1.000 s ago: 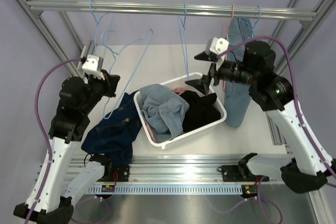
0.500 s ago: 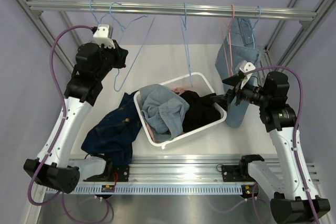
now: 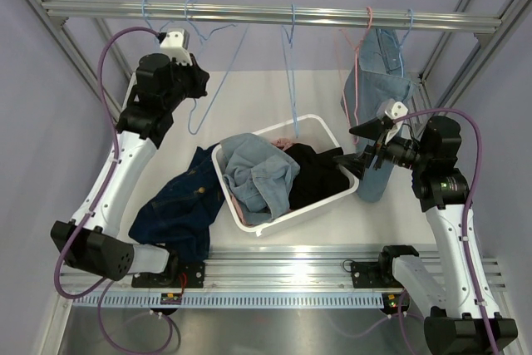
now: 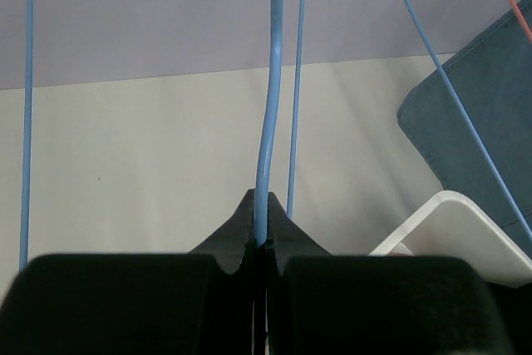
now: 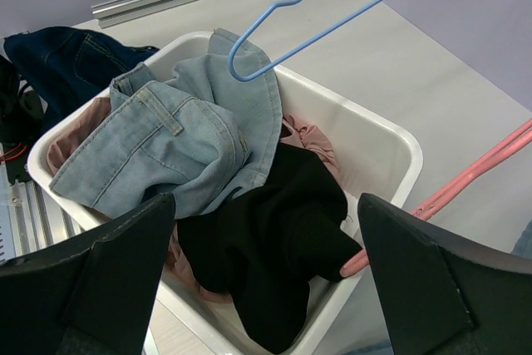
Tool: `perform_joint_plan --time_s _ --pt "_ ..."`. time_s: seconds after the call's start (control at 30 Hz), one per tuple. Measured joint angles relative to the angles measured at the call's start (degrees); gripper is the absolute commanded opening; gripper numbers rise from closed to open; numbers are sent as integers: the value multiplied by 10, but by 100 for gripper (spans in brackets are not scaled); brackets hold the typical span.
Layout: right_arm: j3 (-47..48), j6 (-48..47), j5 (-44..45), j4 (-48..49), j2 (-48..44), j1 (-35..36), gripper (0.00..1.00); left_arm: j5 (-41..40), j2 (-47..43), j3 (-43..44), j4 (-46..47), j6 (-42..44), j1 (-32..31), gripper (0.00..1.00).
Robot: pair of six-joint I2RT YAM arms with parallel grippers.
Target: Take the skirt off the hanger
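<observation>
The skirt (image 3: 378, 93), light blue denim, hangs from a blue hanger (image 3: 357, 64) on the rail at the right; its edge shows in the left wrist view as skirt (image 4: 482, 122). My right gripper (image 3: 356, 145) stands open just left of the skirt's lower part, over the basket's right end, with nothing between its fingers; in the right wrist view the right gripper (image 5: 264, 205) frames black cloth and the pink hanger (image 5: 465, 180). Up by the rail on the left, my left gripper (image 3: 193, 81) is shut on an empty blue hanger (image 4: 268, 81).
A white basket (image 3: 287, 217) in the middle holds a pale denim garment (image 3: 258, 172), a black one (image 3: 320, 176) and pink cloth. A dark blue garment (image 3: 179, 201) lies on the table to its left. More blue hangers (image 3: 291, 56) hang from the rail (image 3: 249, 12).
My left arm has moved toward the rail with the blue hanger in its grip. My right arm has dropped from near the rail to the basket's right end, still open.
</observation>
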Motion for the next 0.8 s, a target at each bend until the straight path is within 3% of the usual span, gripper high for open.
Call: perform_joint_plan --time_s 0.13,0.2,0.23,0.27,0.37,0.5,0.8 --pt "0 0 -3 0 0 0 99 0 10 0 0 -2 0 8" --pt "-1 0 -3 0 0 0 99 1 9 -3 1 -2 0 19" --pt "-1 -1 -3 0 0 0 99 1 7 -9 2 -2 0 26" --pt "-1 -1 -3 0 0 0 99 1 3 -16 3 -2 0 46" --pt "-1 -2 -4 0 0 -1 99 2 -22 -49 1 -3 0 74" --pt "-1 -5 -8 0 0 -2 99 2 -84 -96 -6 0 0 85" --pt "-2 -15 -19 -1 0 -23 100 2 -296 -194 -41 -7 0 98"
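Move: The left hand grips one arm of the empty blue hanger, whose hook is already at the rail, about 10 cm ahead, 2 cm to the left and 10 cm above the hand. The leftmost blue hanger's hook is some 11 cm left of that one, level with it along the rail. The dark denim skirt lies roughly 18 cm back, 7 cm left and 33 cm down. From the right hand, the hook is about 27 cm ahead, 40 cm left and 14 cm up. The left fingers let go of the blue hanger: the hand first sinks about 2.5 cm beneath the rail while they start to part, then they spread nearly fully. From there it draws back from the rail some 12 cm, drifting a little to the left and rising back to its starting height, its fingertips ending tilted up by about 5 degrees. ##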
